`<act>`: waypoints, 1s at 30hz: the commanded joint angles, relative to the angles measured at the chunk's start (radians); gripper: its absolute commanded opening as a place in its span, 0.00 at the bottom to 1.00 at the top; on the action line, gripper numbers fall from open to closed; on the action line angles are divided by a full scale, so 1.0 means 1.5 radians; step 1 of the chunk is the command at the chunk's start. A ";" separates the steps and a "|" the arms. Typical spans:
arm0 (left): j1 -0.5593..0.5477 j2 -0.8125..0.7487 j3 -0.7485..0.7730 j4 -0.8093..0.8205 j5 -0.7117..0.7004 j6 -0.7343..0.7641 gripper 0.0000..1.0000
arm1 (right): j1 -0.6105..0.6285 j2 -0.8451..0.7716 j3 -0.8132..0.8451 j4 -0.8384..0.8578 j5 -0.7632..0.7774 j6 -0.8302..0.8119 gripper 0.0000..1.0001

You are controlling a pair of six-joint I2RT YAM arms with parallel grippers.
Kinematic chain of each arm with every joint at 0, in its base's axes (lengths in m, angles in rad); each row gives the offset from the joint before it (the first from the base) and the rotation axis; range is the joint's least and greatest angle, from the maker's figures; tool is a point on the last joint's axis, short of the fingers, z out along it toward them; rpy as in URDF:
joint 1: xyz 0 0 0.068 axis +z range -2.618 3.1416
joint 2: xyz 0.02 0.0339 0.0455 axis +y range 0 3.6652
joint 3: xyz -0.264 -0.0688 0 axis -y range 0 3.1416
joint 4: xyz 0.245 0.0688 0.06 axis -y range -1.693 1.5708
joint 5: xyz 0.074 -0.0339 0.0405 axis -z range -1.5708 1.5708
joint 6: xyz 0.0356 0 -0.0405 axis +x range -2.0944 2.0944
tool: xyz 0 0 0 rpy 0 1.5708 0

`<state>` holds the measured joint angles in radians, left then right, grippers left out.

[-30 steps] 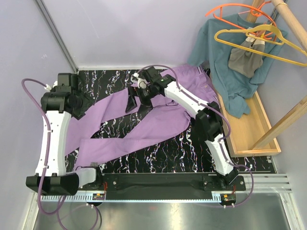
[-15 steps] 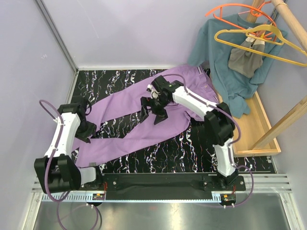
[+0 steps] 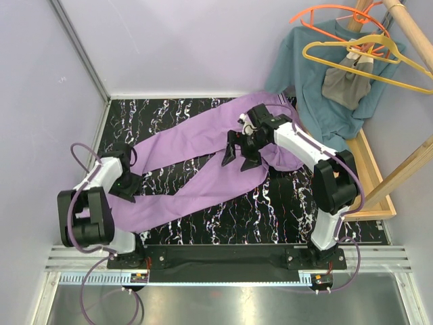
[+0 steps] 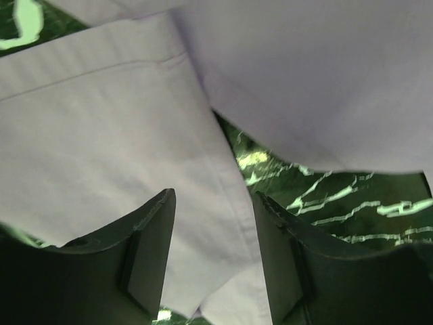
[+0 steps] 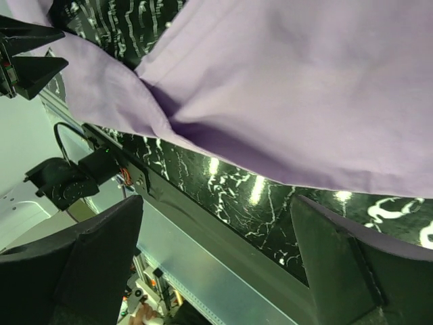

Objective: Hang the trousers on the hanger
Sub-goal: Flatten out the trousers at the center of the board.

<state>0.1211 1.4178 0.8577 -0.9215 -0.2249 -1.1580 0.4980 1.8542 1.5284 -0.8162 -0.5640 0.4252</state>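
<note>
The lilac trousers [image 3: 196, 139] lie spread on the black marble table [image 3: 270, 210], legs pointing left and waist at the right by the teal shirt. The yellow hanger [image 3: 369, 59] hangs on the wooden rack at the top right, far from both grippers. My left gripper [image 3: 128, 184] is low at the cuff end of the near leg. In the left wrist view its jaws [image 4: 215, 196] stand apart, with the hem of the trousers [image 4: 101, 135] lying between them. My right gripper [image 3: 240, 157] hovers wide open over the crotch area, nothing between its fingers [image 5: 101, 257]; the trousers [image 5: 304, 81] fill that view's top.
A teal shirt [image 3: 318, 95] and a small grey garment [image 3: 345, 82] hang on the rack beside an orange hanger [image 3: 331, 12]. A wooden tray [image 3: 362, 193] runs along the table's right side. Purple walls close the left and back.
The left arm has folded down toward the near left, bringing its gripper low onto the near leg's hem. The right gripper has moved right across the trousers, toward the waist.
</note>
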 commanded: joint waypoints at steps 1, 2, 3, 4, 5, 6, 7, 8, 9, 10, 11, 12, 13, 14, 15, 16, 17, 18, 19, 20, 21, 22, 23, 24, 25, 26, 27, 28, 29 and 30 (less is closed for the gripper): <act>0.002 0.032 0.026 0.060 -0.025 -0.015 0.55 | -0.022 -0.031 -0.019 0.025 -0.024 -0.020 0.97; 0.002 0.039 0.029 0.064 -0.027 -0.017 0.55 | -0.024 -0.032 -0.022 0.023 -0.025 -0.021 0.97; 0.002 0.049 0.027 0.065 -0.028 -0.022 0.54 | -0.027 -0.032 -0.023 0.022 -0.027 -0.025 0.97; 0.002 0.053 0.022 0.064 -0.026 -0.031 0.54 | -0.031 -0.031 -0.024 0.021 -0.027 -0.025 0.97; 0.003 0.057 0.019 0.062 -0.022 -0.038 0.54 | -0.032 -0.033 -0.026 0.022 -0.029 -0.025 0.97; 0.002 0.062 0.014 0.062 -0.021 -0.044 0.54 | -0.033 -0.035 -0.027 0.023 -0.030 -0.025 0.97; 0.003 0.065 0.002 0.066 -0.020 -0.052 0.53 | -0.033 -0.036 -0.027 0.024 -0.031 -0.024 0.96; 0.002 0.067 -0.004 0.075 -0.012 -0.053 0.52 | -0.034 -0.033 -0.024 0.024 -0.031 -0.023 0.97; 0.002 0.075 -0.009 0.079 -0.009 -0.058 0.51 | -0.034 -0.033 -0.022 0.023 -0.031 -0.024 0.97; 0.002 0.079 -0.015 0.082 -0.008 -0.059 0.50 | -0.034 -0.030 -0.021 0.020 -0.030 -0.022 0.97; 0.003 0.092 -0.017 0.086 -0.006 -0.060 0.48 | -0.035 -0.028 -0.016 0.019 -0.030 -0.024 0.97; 0.003 0.092 -0.017 0.088 -0.007 -0.060 0.48 | -0.035 -0.026 -0.014 0.016 -0.030 -0.024 0.97; 0.002 0.102 -0.015 0.090 -0.007 -0.059 0.47 | -0.035 -0.025 -0.012 0.012 -0.029 -0.024 0.96; 0.002 0.109 -0.012 0.091 -0.008 -0.057 0.46 | -0.036 -0.025 -0.009 0.011 -0.029 -0.023 0.97; 0.003 0.114 -0.009 0.091 -0.008 -0.055 0.41 | -0.036 -0.026 -0.009 0.011 -0.028 -0.024 0.96; 0.002 0.119 -0.004 0.087 -0.009 -0.052 0.39 | -0.036 -0.027 -0.009 0.009 -0.025 -0.024 0.96; 0.002 0.125 -0.004 0.081 -0.009 -0.053 0.39 | -0.037 -0.029 -0.010 0.008 -0.023 -0.023 0.97; 0.003 0.126 -0.005 0.079 -0.010 -0.053 0.37 | -0.037 -0.030 -0.010 0.007 -0.022 -0.023 0.96; 0.003 0.125 -0.007 0.078 -0.012 -0.052 0.35 | -0.037 -0.032 -0.012 0.008 -0.018 -0.021 0.97; 0.004 0.118 -0.009 0.081 -0.017 -0.049 0.33 | -0.037 -0.033 -0.014 0.008 -0.018 -0.020 0.96; 0.004 0.115 -0.009 0.083 -0.020 -0.047 0.31 | -0.037 -0.033 -0.015 0.009 -0.017 -0.018 0.96; 0.005 0.112 -0.009 0.082 -0.021 -0.041 0.25 | -0.037 -0.033 -0.014 0.008 -0.018 -0.017 0.96; 0.006 0.109 -0.007 0.075 -0.022 -0.036 0.18 | -0.037 -0.033 -0.015 0.009 -0.018 -0.016 0.96; 0.007 0.106 0.006 0.067 -0.025 -0.025 0.13 | -0.037 -0.032 -0.013 0.007 -0.017 -0.017 0.96; 0.006 0.104 0.017 0.056 -0.031 -0.021 0.00 | -0.037 -0.031 -0.009 0.007 -0.016 -0.018 0.96; 0.007 0.093 0.028 0.026 -0.047 -0.018 0.00 | -0.038 -0.029 -0.008 0.006 -0.016 -0.016 0.96; 0.006 0.086 0.043 0.008 -0.056 -0.013 0.00 | -0.037 -0.028 -0.004 0.004 -0.015 -0.016 0.97; 0.005 0.074 0.071 -0.009 -0.063 -0.009 0.00 | -0.037 -0.026 0.001 0.001 -0.016 -0.016 0.96; 0.003 0.062 0.087 -0.044 -0.082 -0.007 0.00 | -0.037 -0.023 0.004 -0.001 -0.016 -0.014 0.97; -0.001 0.031 0.119 -0.069 -0.100 -0.001 0.00 | -0.038 -0.020 0.011 -0.006 -0.018 -0.014 0.96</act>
<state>0.1257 1.5593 0.9100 -0.9188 -0.2615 -1.1866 0.4484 1.8503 1.4887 -0.8116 -0.5869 0.4080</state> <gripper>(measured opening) 0.012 0.966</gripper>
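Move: The far edge of the lower trouser leg lies about 1 cm ahead of the left hand point and roughly 3 cm below it, with the open fingers hanging over it. That leg's far hem corner is some 6 cm to the hand's left and level with the edge; the other leg's bend lies about 9 cm ahead and 3 cm left. From the right hand the edge is about 34 cm left, 8 cm back and 13 cm below. Down about 3 cm and forward about 2 cm, slowing, the left hand sinks onto the far edge of the lower trouser leg and holds low while its half-open fingers shut to pinch the cloth. It then eases back and up about 1 cm each. The right hand drifts about 2 cm right and a little down, then waits wide open above the cloth. ##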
